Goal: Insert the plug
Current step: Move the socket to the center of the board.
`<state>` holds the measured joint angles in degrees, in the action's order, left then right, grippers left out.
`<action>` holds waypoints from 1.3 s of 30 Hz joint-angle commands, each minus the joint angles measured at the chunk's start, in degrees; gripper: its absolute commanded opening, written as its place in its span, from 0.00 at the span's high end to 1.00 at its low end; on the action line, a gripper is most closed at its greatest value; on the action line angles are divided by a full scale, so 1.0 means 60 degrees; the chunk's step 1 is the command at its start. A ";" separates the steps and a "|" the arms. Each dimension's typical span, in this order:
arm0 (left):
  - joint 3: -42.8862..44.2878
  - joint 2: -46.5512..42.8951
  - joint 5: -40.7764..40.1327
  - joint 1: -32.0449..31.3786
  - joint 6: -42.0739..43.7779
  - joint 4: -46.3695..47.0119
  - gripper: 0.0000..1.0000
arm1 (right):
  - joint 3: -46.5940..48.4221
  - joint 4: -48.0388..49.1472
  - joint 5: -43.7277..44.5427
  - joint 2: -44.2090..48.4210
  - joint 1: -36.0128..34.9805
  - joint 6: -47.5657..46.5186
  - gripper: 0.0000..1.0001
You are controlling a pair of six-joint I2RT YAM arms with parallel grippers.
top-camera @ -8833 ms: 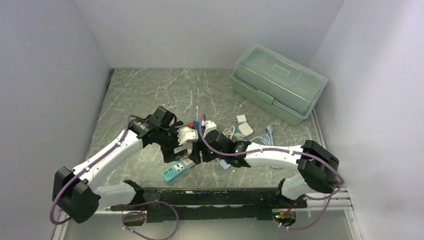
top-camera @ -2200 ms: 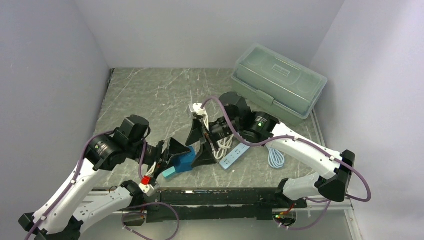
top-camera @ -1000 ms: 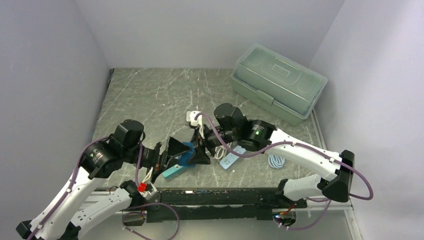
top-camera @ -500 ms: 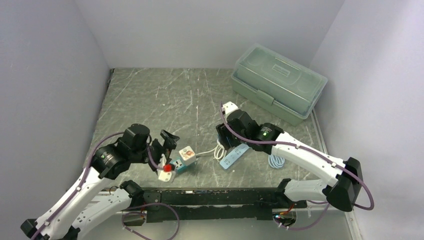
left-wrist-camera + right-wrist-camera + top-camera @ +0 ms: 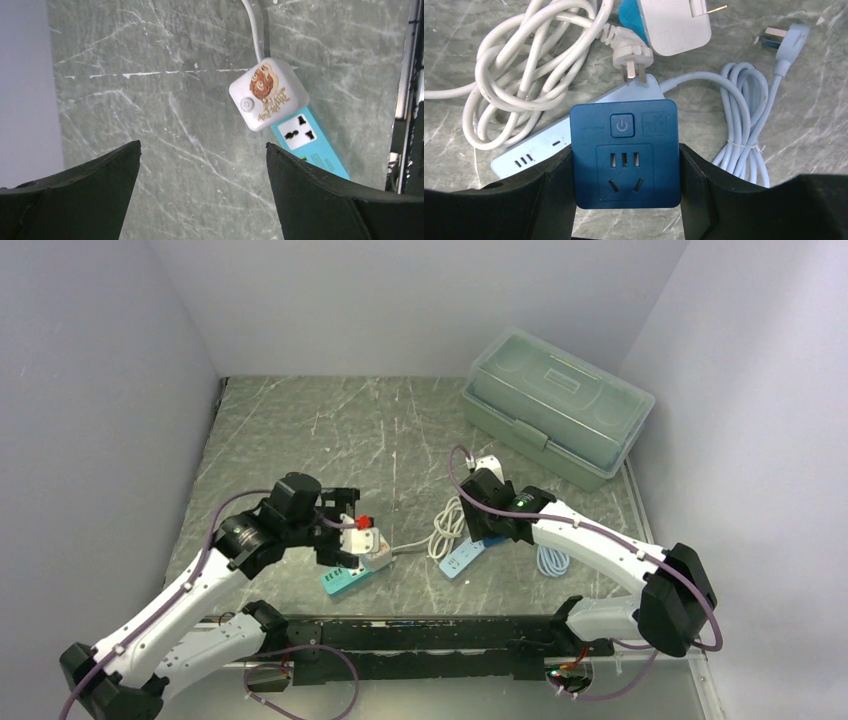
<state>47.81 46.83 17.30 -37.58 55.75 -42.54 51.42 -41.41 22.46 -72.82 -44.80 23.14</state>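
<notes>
A white cube plug (image 5: 267, 92) with a cartoon sticker sits on the end of a teal power strip (image 5: 312, 147); its white cord (image 5: 255, 30) runs off toward the cable pile. My left gripper (image 5: 202, 146) hangs above the table just left of the plug, open and holding nothing. In the top view the left gripper (image 5: 342, 528) is over the plug (image 5: 375, 550) and the strip (image 5: 343, 580). My right gripper (image 5: 625, 150) is shut on a dark blue socket cube (image 5: 624, 165), held above the cables.
Under the right gripper lie a coiled white cable (image 5: 524, 65) with a three-pin plug (image 5: 634, 55), a white adapter (image 5: 674, 25), a pale blue power strip (image 5: 544, 147) and a light blue power cord (image 5: 744, 130). A green toolbox (image 5: 555, 405) stands at the back right.
The right gripper has carried the blue socket cube rightward, away from the teal strip and over the cable pile. The left arm has risen and turned over the white plug, staying open.
</notes>
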 commanded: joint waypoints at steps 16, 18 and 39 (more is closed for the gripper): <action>0.1131 0.1387 0.0092 0.0035 -0.3482 0.0948 0.00 | -0.0823 0.1654 -0.0992 0.0588 0.0007 -0.0385 1.00; 0.1106 0.1380 0.0112 0.0028 -0.3483 0.0988 0.00 | -0.0823 0.1632 -0.1048 0.0424 0.0007 -0.0311 1.00; 0.1420 0.1775 -0.0055 0.0036 -0.3420 0.1331 0.00 | -0.1873 0.4620 -0.3602 -0.0230 -0.0290 0.1935 1.00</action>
<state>53.76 57.28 17.45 -37.54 36.32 -36.40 41.25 -19.55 9.52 -70.76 -44.73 29.47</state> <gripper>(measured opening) 0.996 0.640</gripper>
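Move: The right hand still holds the blue cube socket. The light-blue power strip's middle lies about 2 cm ahead of this hand, 3 cm left and 8 cm below. The coiled white cable is some 6 cm ahead and 8 cm left, the white charger about 10 cm ahead and 2 cm right, and the light-blue cable bundle 1 cm ahead and 11 cm right. From the open left hand, the strip is roughly 22 cm right, 2 cm ahead and 16 cm lower. Right hand carries the blue cube 6 cm left, rolling 20 degrees, against the strip; left hand edges rightward. ##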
